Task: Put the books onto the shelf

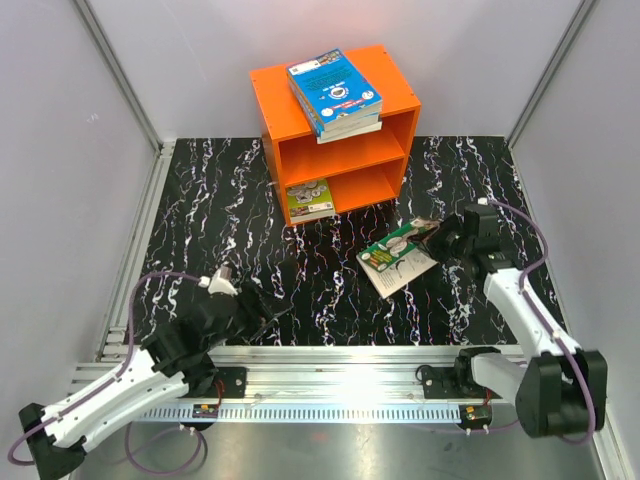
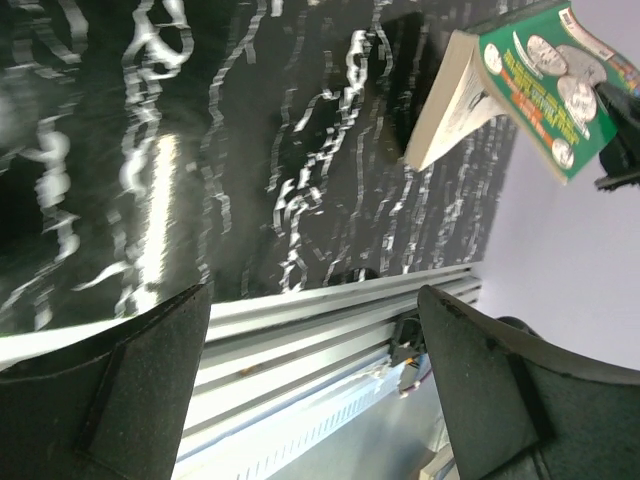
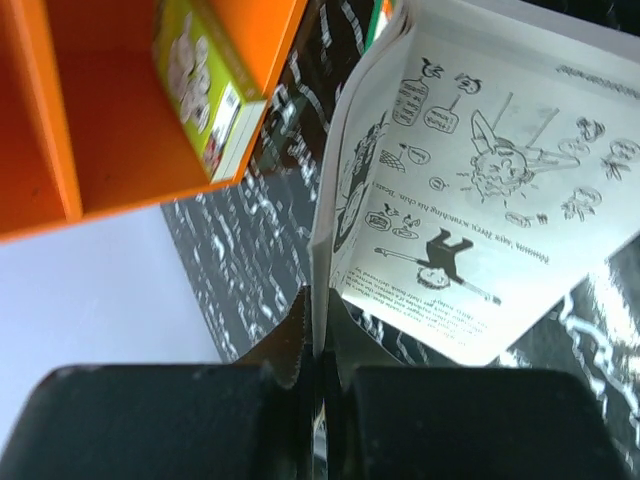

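Note:
The orange shelf (image 1: 276,84) stands at the back of the mat, and blue cartoon books (image 1: 335,92) are stacked on its top. A green book (image 1: 309,199) lies in its lower compartment, also seen in the right wrist view as the green book (image 3: 200,90) inside the shelf (image 3: 100,120). My right gripper (image 1: 428,233) is shut on the cover edge of another green book (image 1: 398,262), which hangs open in front of the shelf with a cartoon page (image 3: 480,200) showing. The right gripper (image 3: 322,325) pinches only a thin edge. My left gripper (image 1: 272,308) is open, low over the mat and holding nothing.
The black marbled mat (image 1: 220,220) ends at a metal rail (image 1: 340,360) along the near edge. Grey walls close in both sides and the back. In the left wrist view the held green book (image 2: 545,85) hangs to the upper right, beyond the left gripper (image 2: 315,300).

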Motion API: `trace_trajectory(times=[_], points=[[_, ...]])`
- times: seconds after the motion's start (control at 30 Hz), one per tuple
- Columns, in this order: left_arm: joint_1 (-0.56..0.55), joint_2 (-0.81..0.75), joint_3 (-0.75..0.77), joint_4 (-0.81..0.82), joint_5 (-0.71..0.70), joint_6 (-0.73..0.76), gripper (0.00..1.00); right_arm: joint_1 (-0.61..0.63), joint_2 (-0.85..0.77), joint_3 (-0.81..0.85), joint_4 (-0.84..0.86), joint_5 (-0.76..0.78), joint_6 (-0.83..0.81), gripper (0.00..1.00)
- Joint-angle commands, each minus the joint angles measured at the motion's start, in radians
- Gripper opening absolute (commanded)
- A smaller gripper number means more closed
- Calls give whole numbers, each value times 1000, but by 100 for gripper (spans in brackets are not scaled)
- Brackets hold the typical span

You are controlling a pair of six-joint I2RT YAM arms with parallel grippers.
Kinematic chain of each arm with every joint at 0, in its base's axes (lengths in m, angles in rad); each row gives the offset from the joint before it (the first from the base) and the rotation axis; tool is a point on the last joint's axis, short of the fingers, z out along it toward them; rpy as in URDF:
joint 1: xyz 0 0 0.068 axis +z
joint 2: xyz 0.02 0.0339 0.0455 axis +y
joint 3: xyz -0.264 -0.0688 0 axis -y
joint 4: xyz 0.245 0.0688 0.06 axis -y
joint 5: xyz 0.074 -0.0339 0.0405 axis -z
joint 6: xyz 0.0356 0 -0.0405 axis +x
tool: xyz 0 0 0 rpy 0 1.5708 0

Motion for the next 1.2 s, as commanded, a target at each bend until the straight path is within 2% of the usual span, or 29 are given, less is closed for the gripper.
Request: trace_trajectory(times=[0.0,0.03,0.23,0.5,0.7,0.83,1.0,1.17], points=[[0,73,-42,310,62,-7,88,29,-138,-9,-59,-56,21,0],[-1,94,-46,382,82,-4,88,47,-160,-17,-70,-59,26,0],[0,261,-33,563,122,45,89,101,-321,-83,-116,-137,84,0],[2,383,-2,663,157,99,90,136,-468,-170,-87,-274,153,0],[4,476,-2,772,212,101,91,152,-504,-209,-39,-332,198,0],[2,556,-10,923,266,82,91,164,-524,-214,-37,-332,205,0],[0,674,10,1037,336,84,91,169,-544,-224,-30,-341,227,0],[-3,775,13,1227,413,52,90,172,-565,-262,44,-372,277,0]])
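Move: The left gripper, empty and open, has the green book it goes for about 31 cm to its right, 15 cm farther out and a few centimetres lower. The right gripper already holds that book by its far right corner, the book's middle some 7 cm to its left, 5 cm back and 5 cm below. The left gripper, to which the book is brought, lies roughly 38 cm left and 19 cm back of the right one; the shelf's lower compartment is about 16 cm left and 16 cm ahead of it, the yellow book inside some 31 cm left and 11 cm ahead. The right hand keeps its pinch on the green book's corner and draws it back about 13 cm and 7 cm to the left, away from the shelf, rising slightly near the end while the wrist rolls left side up and turns counter-clockwise, each by just under 20 degrees. The left hand swings some 12 cm to its right and a little forward to meet the book's near left end, turning clockwise and rolling left side down by 15 to 20 degrees, its fingers staying wide open and no contact to be seen yet. ##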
